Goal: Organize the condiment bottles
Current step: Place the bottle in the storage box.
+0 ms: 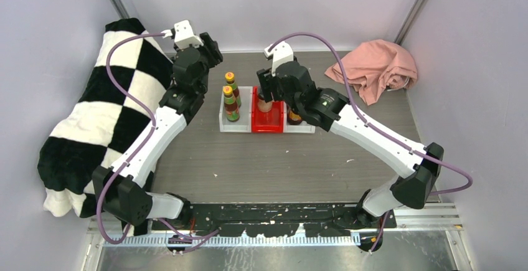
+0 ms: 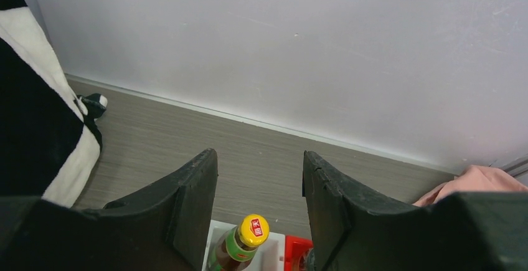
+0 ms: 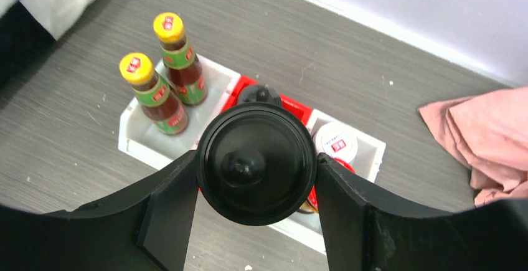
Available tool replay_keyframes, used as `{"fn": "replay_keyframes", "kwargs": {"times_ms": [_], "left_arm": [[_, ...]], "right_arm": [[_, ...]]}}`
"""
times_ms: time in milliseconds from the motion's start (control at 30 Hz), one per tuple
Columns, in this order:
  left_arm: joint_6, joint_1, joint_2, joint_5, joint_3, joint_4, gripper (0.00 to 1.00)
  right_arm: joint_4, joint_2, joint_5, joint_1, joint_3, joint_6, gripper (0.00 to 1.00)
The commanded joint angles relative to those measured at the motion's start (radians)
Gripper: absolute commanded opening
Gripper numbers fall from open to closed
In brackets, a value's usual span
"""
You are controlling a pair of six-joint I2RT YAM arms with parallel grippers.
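Note:
Two slim yellow-capped, green-labelled sauce bottles (image 3: 163, 93) stand upright in the left white bin (image 3: 134, 143). My right gripper (image 3: 256, 159) is shut on a black-lidded shaker (image 3: 255, 184), held above the red bin (image 1: 268, 124). A second black lid (image 3: 258, 91) shows in the red bin behind it. A red-lidded jar (image 3: 347, 166) sits in the right white bin (image 3: 368, 147), mostly hidden by my finger, beside a white-topped lid (image 3: 335, 141). My left gripper (image 2: 259, 159) is held open and empty, high up and pointing level toward the back wall.
A black-and-white checkered blanket (image 1: 106, 121) is heaped along the left side. A pink cloth (image 1: 377, 65) lies at the back right. The three bins stand in a row close to the back wall (image 2: 311, 47).

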Motion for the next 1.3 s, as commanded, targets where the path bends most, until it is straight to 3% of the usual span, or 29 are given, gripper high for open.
{"fn": "replay_keyframes", "kwargs": {"times_ms": [0, 467, 1267], "left_arm": [[0.0, 0.005, -0.025, -0.017, -0.011, -0.001, 0.54], [0.026, 0.005, -0.04, -0.031, -0.061, 0.018, 0.54], [0.033, 0.005, -0.056, -0.049, -0.134, 0.089, 0.53]], "right_arm": [[0.087, -0.061, 0.039, 0.011, -0.051, 0.05, 0.01], [0.207, -0.027, 0.002, 0.023, -0.215, 0.132, 0.01], [0.344, 0.146, -0.075, -0.02, -0.228, 0.172, 0.01]]}}
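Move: The right hand holds the second black-capped bottle by its cap. The free near half of the red compartment lies about 2 cm ahead of that hand, 3 cm left and 30 cm below. The first black-capped bottle stands 5 cm beyond that spot, the near sauce bottle 9 cm left of it and 1 cm farther out, and the red-lidded jar 8 cm right of it and 2 cm farther out. From the empty left hand, the spot is some 7 cm back, 14 cm right and 35 cm below. The right hand keeps its grip on the black cap and lowers the bottle about 13 cm towards the free near half of the red compartment, easing back a little at first, then slowing and shifting some 4 cm left and slightly forward, while the fingers tip about 10 degrees further down. The empty left hand, fingers still apart, sinks about 4 cm beside the sauce bottles, touching nothing. ##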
